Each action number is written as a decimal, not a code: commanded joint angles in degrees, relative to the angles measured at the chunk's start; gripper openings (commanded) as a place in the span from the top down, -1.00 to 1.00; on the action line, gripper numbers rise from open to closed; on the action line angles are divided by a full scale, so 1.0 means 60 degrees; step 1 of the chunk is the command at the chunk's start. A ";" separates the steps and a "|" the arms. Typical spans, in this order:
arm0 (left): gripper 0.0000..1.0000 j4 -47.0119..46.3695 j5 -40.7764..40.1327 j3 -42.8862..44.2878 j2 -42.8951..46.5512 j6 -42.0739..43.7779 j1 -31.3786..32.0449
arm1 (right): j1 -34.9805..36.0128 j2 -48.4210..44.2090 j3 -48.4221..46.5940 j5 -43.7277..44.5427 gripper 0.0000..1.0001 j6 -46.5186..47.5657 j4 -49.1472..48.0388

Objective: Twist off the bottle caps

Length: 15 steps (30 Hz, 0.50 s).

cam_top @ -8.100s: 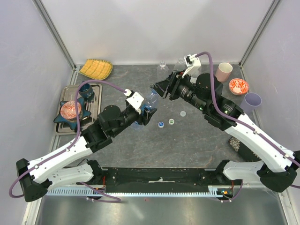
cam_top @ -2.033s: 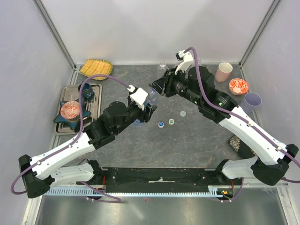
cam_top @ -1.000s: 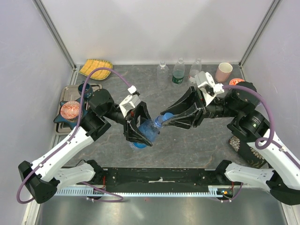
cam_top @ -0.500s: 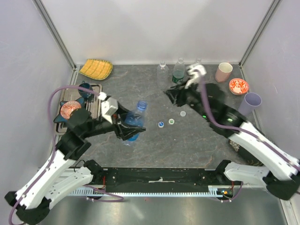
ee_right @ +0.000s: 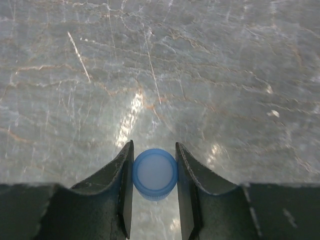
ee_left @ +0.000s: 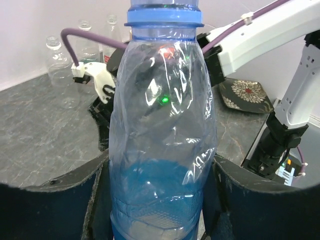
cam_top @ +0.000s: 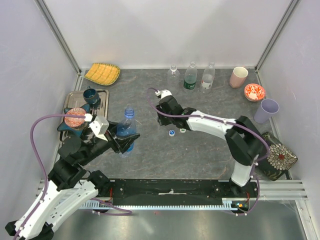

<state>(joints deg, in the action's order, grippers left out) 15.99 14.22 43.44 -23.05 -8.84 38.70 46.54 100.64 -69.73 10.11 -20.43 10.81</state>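
My left gripper [ee_left: 160,200] is shut on the lower body of the blue-tinted bottle [ee_left: 162,125], which it holds upright with its neck open. From above, that bottle [cam_top: 125,132] is at the left of the table in the left gripper [cam_top: 121,142]. My right gripper [ee_right: 155,172] is shut on the blue cap [ee_right: 155,173] just above the stone surface, and in the overhead view the right gripper [cam_top: 162,116] is at mid-table. A white-and-blue cap [cam_top: 171,133] and a white-and-green cap [cam_top: 183,130] lie loose. Three bottles [cam_top: 190,76] stand along the back wall.
A yellow dish [cam_top: 102,73] sits at the back left, above a metal tray [cam_top: 102,97] with a teal cup [cam_top: 91,95] and a patterned bowl [cam_top: 75,117]. A pink cup [cam_top: 239,76], a red bowl [cam_top: 254,92], a purple cup [cam_top: 268,110] and a dark flowered dish [cam_top: 277,160] stand on the right.
The blue cap is off the bottle and sits in my right gripper, which has swung toward mid-table. My left gripper has drawn the bottle left and nearer.
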 commanded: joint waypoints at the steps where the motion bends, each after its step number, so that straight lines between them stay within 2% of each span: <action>1: 0.06 0.0104 -0.0568 -0.0091 0.0384 0.0390 -0.0034 | 0.0006 0.1240 -0.1018 -0.0146 1.00 -0.0360 -0.0586; 6: 0.05 0.0294 -0.0612 -0.0150 0.0589 0.0360 -0.0034 | 0.0006 0.2354 -0.1282 -0.0147 1.00 -0.0594 -0.0644; 15: 0.04 0.0163 -0.0612 -0.0399 0.0487 0.0346 -0.0034 | 0.0050 0.3220 -0.1605 0.0526 1.00 -0.0609 -0.0161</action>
<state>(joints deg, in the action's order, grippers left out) 17.89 11.68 41.91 -20.03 -8.80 38.70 46.65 117.16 -77.25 10.61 -23.35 8.34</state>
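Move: The right hand, holding the blue cap, is bound for bare table about 3 cm ahead, 3 cm to its left and 10 cm below. Down at that same level, the blue-and-white cap lies some 3 cm back and 4 cm to the right of the hand, and the green-white cap about 1 cm back and 8 cm to the right. From the left hand, the bare table spot is roughly 20 cm ahead, 6 cm right and 33 cm below. Downward, slowing as it nears the table: the right hand sinks about 8 cm with the blue cap still pinched between its fingertips, easing some 2 cm forward and left, away from the two loose caps, while its fingers tip about 5 degrees further down. The grip stays shut on the cap. The left hand keeps hold of the open blue bottle, drifting barely a centimetre. ##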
